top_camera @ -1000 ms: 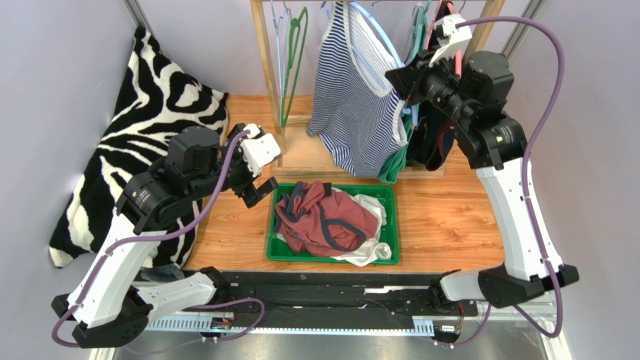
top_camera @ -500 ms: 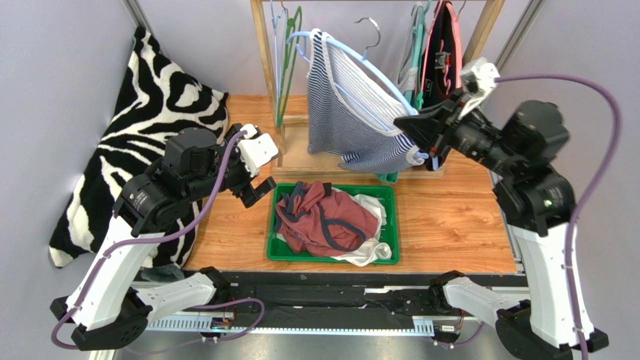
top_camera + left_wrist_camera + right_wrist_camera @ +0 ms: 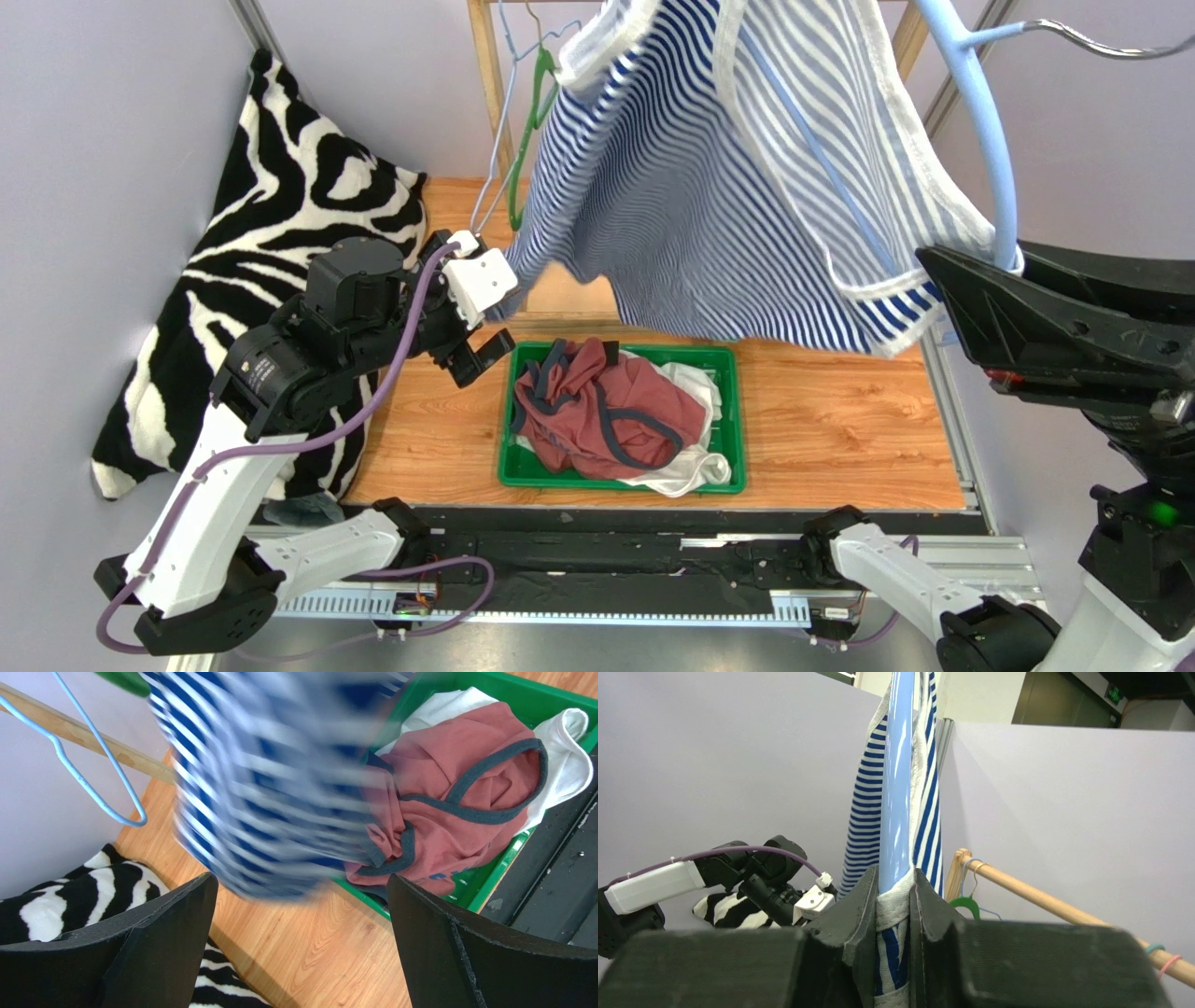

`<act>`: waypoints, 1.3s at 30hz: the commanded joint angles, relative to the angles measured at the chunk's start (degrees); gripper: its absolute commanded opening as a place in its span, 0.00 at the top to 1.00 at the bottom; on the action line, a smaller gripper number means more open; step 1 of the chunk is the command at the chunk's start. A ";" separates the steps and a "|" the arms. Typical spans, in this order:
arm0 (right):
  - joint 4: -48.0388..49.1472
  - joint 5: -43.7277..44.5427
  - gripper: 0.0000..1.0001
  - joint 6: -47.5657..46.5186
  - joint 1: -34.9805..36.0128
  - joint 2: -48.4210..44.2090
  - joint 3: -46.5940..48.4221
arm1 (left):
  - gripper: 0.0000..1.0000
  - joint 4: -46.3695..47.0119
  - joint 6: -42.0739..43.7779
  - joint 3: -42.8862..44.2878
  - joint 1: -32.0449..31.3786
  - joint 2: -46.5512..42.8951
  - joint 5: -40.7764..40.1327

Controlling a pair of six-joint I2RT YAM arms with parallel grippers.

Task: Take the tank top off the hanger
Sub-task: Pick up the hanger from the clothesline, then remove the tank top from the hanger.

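Observation:
The blue and white striped tank top [image 3: 730, 168] hangs on a light blue hanger [image 3: 982, 126], lifted off the rack and held high, close to the top camera. My right gripper [image 3: 968, 287] is shut on the hanger's shoulder and the tank top's white trim; the right wrist view shows the hanger [image 3: 896, 777] and the trim [image 3: 892, 910] clamped between the fingers. My left gripper [image 3: 484, 357] is open and empty, well above the table, to the left of the green bin. In the left wrist view the tank top's hem [image 3: 274, 791] swings blurred above the jaws, apart from them.
A green bin [image 3: 522, 469] holds a reddish garment [image 3: 603, 413] and white cloth. The wooden rack [image 3: 491, 84] carries empty blue and green hangers [image 3: 526, 98]. A zebra-print cloth [image 3: 267, 210] lies at the left. The wooden tabletop [image 3: 828, 420] surrounds the bin.
My right arm has swung the hanger and tank top off the rack, up and toward the camera. The hem now sways over the left gripper. The left arm has barely moved.

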 commanded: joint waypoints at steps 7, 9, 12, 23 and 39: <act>-0.48 2.12 1.00 -2.52 0.27 1.15 -5.29 | 0.01 1.63 -0.72 0.07 0.38 -1.15 1.09; -0.93 2.29 1.00 -3.84 0.18 0.97 -6.61 | 0.01 1.63 -0.81 0.16 0.38 -0.98 1.36; -1.81 2.65 1.00 -5.60 0.18 0.71 -8.81 | 0.01 1.45 -0.81 0.51 0.38 -0.80 1.80; -4.97 -2.36 1.00 -8.67 0.18 0.01 -11.89 | 0.01 -0.75 0.07 1.56 0.38 -1.15 4.43; -16.13 -15.62 1.00 -11.40 0.10 -2.63 -19.80 | 0.01 -7.69 10.08 18.26 0.38 -2.74 3.47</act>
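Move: My right hand grips the corner of the blue hanger with the striped tank top on it. The top's middle lies about 13 cm ahead, 11 cm left and 6 cm below that hand. The green tray's middle is roughly 10 cm ahead, 16 cm left and 66 cm down. From my open left hand, the striped top is level fore and aft, 19 cm right and 25 cm up; the tray is 2 cm back, 14 cm right and 35 cm down; the green hanger is 30 cm ahead, 5 cm right and 12 cm up. Keeping my grip on the hanger corner, I bring my right hand down about 15 cm towards the tray, first swinging some 9 cm forward, then easing back a little and drifting left, while its fingers tip from slanting up to nearly level. My left hand waits wide open, then late on lifts about 8 cm and slightly back, tipping its fingers up. ##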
